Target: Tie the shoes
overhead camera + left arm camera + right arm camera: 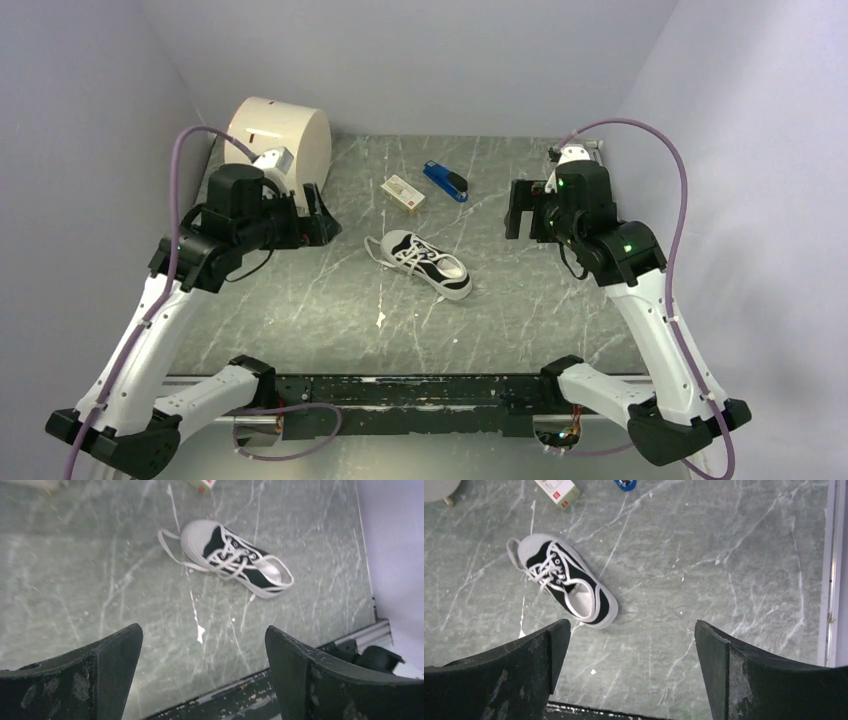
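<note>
The shoe point(420, 262) is a small black-and-white sneaker with a white toe cap, lying on the grey marbled table point(520, 300) near its middle, toe toward the far left. Its white laces lie loose, one looping out past the toe point(170, 550). My left gripper point(322, 225) hangs open above the table to the shoe's left, nothing between its fingers. My right gripper point(520, 210) hangs open to the shoe's right, also holding nothing. The left wrist view shows the shoe point(235, 560) ahead of the open fingers; the right wrist view shows the shoe point(566, 582) ahead and left.
A small white-and-tan box point(402, 192) and a blue stapler point(446, 181) lie behind the shoe. A large cream cylinder point(282, 140) stands at the back left, close behind the left arm. Walls close in both sides. A black rail point(400, 392) runs along the near edge.
</note>
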Available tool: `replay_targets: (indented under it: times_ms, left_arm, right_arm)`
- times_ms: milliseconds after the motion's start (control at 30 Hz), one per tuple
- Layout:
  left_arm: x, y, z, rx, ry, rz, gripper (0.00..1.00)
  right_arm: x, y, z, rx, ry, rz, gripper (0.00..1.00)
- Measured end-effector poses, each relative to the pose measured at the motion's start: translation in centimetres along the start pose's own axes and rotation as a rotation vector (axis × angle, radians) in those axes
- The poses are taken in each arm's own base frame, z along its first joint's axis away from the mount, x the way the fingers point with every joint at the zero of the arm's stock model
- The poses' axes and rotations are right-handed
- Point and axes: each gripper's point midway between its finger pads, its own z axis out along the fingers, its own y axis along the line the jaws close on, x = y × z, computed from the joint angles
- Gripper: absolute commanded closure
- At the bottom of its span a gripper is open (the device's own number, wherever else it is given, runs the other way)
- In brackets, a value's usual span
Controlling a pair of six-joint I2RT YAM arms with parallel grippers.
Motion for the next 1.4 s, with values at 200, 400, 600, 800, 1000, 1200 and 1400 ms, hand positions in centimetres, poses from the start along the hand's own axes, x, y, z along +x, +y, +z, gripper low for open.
replay_targets:
  times_ms: [200, 400, 600, 800, 1000, 1200, 1400]
  left_arm:
    - [4.4, -0.8, 1.5, 0.091, 0.136, -0.086, 0.03]
    - [7.8, -1.9, 3.6, 0.189, 0.245, -0.189, 0.03]
    - [10.6, -1.9, 5.7, 0.216, 0.345, -0.263, 0.03]
    - [13.4, -1.4, 7.5, 0.217, 0.437, -0.316, 0.09]
    - [16.0, -1.0, 10.3, 0.219, 0.522, -0.401, 0.07]
    - [15.0, -1.4, 12.3, 0.221, 0.518, -0.394, 0.07]
    - [10.1, -1.6, 10.1, 0.189, 0.333, -0.304, 0.05]
  right_arm:
    - [1.9, 0.5, 1.1, -0.026, 0.071, -0.014, 0.00]
    - [7.3, 3.7, 6.5, -0.162, 0.306, -0.100, 0.04]
    - [12.5, 7.6, 10.9, -0.272, 0.497, -0.250, 0.20]
    - [15.3, 8.0, 14.7, -0.255, 0.575, -0.329, 0.26]
    - [17.0, 8.0, 17.8, -0.239, 0.603, -0.378, 0.46]
    - [18.6, 9.2, 19.1, -0.240, 0.604, -0.434, 0.98]
    - [18.5, 12.2, 17.6, -0.235, 0.574, -0.508, 1.00]
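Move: The shoe lies roughly 17 cm to the right hand's left, 3 cm ahead and 27 cm below, with the small box about 14 cm farther out than the shoe and 6 cm to its left, and the blue tool about 17 cm out from the shoe and 2 cm to its right. From the left hand the shoe is some 18 cm to the right, 4 cm ahead and 28 cm below; its loose lace loop is nearer, about 8 cm right and 7 ahead. The right hand plunges about 25 cm down while sweeping left to the shoe's opening and slightly forward, tipping its fingers down and turning some 30 degrees counter-clockwise; near the bottom the fingers shut and pinch the collar edge on the opening's far right side, then draw it left and a little back and up. Meanwhile the open left hand drops steeply and goes right, towards the lace side of the toe, its fingers tipping down, then rises again by about 5 cm while easing forward, with nothing held. ##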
